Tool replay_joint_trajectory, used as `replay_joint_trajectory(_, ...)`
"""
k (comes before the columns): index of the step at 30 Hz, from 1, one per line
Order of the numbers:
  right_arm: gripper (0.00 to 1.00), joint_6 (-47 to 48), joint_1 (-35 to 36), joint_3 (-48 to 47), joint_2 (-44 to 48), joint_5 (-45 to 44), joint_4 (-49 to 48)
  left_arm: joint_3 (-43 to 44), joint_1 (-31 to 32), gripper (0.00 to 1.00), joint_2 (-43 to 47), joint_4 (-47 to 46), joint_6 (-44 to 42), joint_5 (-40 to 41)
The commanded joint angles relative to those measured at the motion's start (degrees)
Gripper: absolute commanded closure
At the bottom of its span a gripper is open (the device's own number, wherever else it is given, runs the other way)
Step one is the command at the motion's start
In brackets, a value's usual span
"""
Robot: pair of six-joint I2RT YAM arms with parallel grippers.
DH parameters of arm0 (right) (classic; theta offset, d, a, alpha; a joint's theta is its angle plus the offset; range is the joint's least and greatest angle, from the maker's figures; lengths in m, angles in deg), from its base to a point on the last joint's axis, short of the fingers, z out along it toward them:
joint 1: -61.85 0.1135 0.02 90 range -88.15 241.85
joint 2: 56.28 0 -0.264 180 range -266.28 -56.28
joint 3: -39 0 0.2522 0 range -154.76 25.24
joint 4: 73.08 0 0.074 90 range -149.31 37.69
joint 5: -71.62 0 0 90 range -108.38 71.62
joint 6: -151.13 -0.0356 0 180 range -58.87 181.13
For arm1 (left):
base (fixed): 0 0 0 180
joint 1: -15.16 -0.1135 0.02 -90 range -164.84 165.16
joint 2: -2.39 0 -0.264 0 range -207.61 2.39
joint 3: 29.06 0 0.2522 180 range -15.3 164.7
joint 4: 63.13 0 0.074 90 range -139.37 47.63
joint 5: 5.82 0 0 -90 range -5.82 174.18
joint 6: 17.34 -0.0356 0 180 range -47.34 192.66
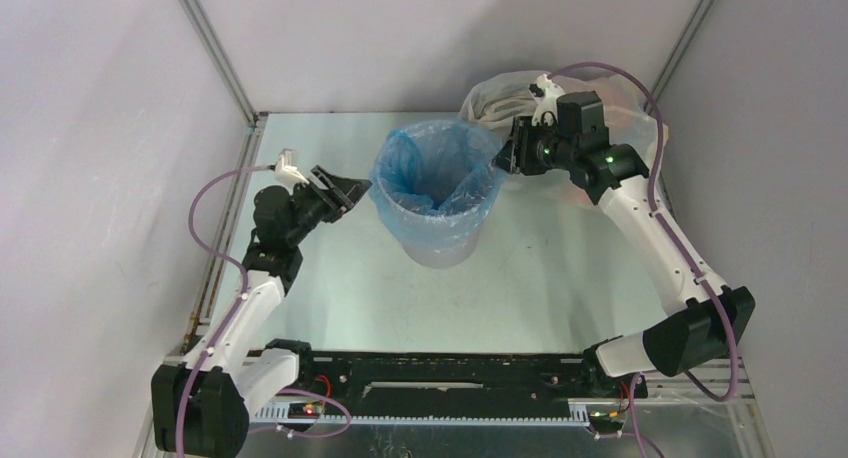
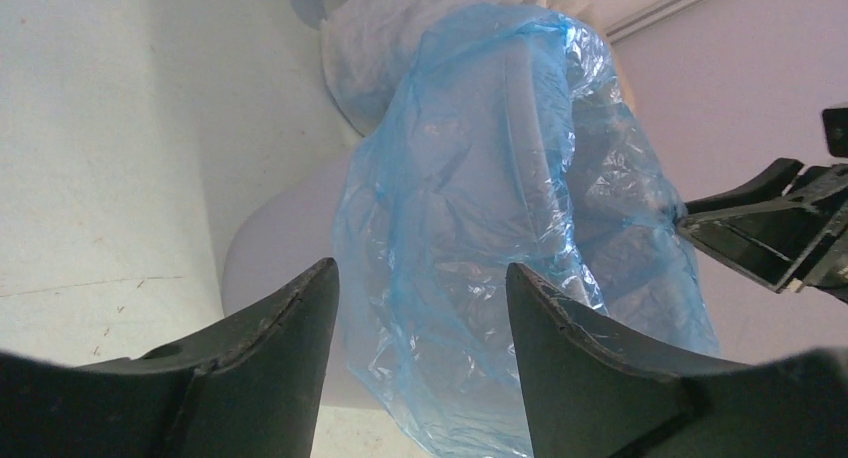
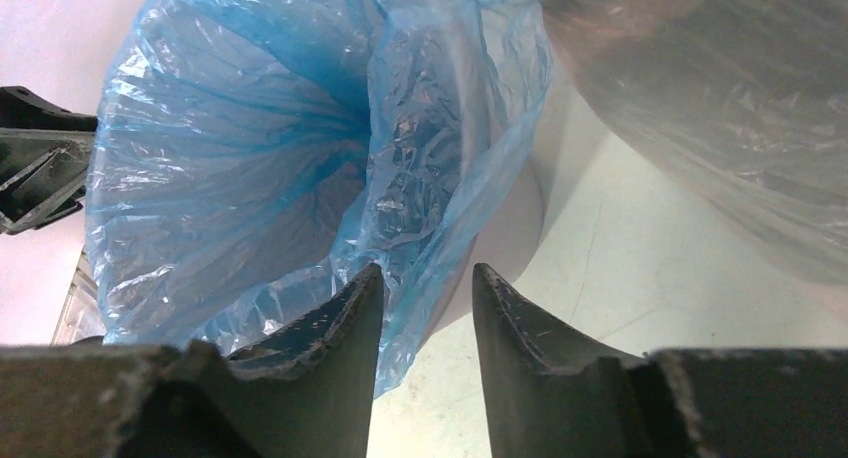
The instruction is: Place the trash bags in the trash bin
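The light-blue trash bag [image 1: 436, 173] lines the pale grey-lavender trash bin [image 1: 433, 246] at the table's middle, its mouth open and its edge folded over the rim. In the left wrist view the bag [image 2: 500, 198] drapes down the bin wall [image 2: 275, 248]. My left gripper [image 1: 345, 190] is open and empty, just left of the bin. My right gripper [image 1: 505, 156] is open at the bin's right rim; in the right wrist view the bag's folded edge [image 3: 430, 208] hangs just beyond and between its open fingers, with no grip seen.
A large clear whitish stuffed bag [image 1: 500, 98] lies at the back right, behind the right gripper, also in the right wrist view [image 3: 720, 108]. Walls and metal frame posts close in the table on the left, back and right.
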Motion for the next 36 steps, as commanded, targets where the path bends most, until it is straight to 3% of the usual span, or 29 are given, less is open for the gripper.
replay_joint_trajectory(1,0.6,0.7,-0.1,0.8,0.0,1.0,-0.7,-0.1,-0.6,0.32,0.8,-4.1,1.7,-1.9)
replay_joint_trajectory(3,0.65,0.8,-0.3,1.1,0.1,1.3,-0.8,-0.2,-0.6,0.32,0.4,-4.5,1.9,-2.4)
replay_joint_trajectory(6,0.85,0.7,-1.1,2.1,1.0,1.9,-1.2,-0.4,-0.6,0.32,0.0,-5.3,2.3,-2.7)
replay_joint_trajectory(8,0.9,0.5,-1.7,3.0,2.0,2.2,-1.8,-0.4,-0.6,0.32,-0.2,-5.7,2.3,-3.0)
replay_joint_trajectory(15,0.9,1.1,-3.6,4.5,3.0,3.3,-1.8,-0.8,-0.6,0.32,-4.6,-11.9,5.5,-7.4)
replay_joint_trajectory(19,0.78,1.4,-4.2,5.0,2.9,3.4,-1.7,-1.7,-0.6,0.32,-6.9,-16.4,8.2,-9.4)
replay_joint_trajectory(21,0.8,1.6,-4.4,5.5,3.2,3.7,-1.9,-1.7,-0.6,0.32,-7.8,-17.7,9.0,-10.1)
replay_joint_trajectory(25,0.96,1.5,-4.9,6.1,3.4,4.5,-2.5,-2.0,-0.6,0.45,-8.9,-20.0,10.3,-10.8)
replay_joint_trajectory(29,0.97,1.2,-5.4,7.4,3.3,4.6,-3.1,-2.1,-0.5,0.69,-10.1,-22.6,11.5,-11.5)
replay_joint_trajectory(36,0.96,-0.2,-5.4,13.5,2.3,4.6,-7.2,-2.1,0.2,0.92,-11.7,-23.9,11.3,-11.6)
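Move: The blue trash bag already lines the bin. Its left edge is about 3 cm right, 1 cm ahead and slightly below the left fingertips; its right edge is about 1 cm left and 2 cm below the right fingertips, level fore-aft. The trash bin's middle is some 13 cm right, 3 ahead and 12 below the left hand, roughly 11 left of and 16 below the right, level fore-aft. The white bag is about 14 cm ahead, 15 right and 18 below the right hand. Down about 5 cm and some 3 cm to its right, the right hand draws away from the bin while its fingers shut, loosen a little and shut again, pinching the blue bag's hem. The left hand eases about 3 cm right and a little forward towards the bin, turning about 15 degrees (clockwise, left side sinking), then closes its wide-open fingers on the bag's left edge. ##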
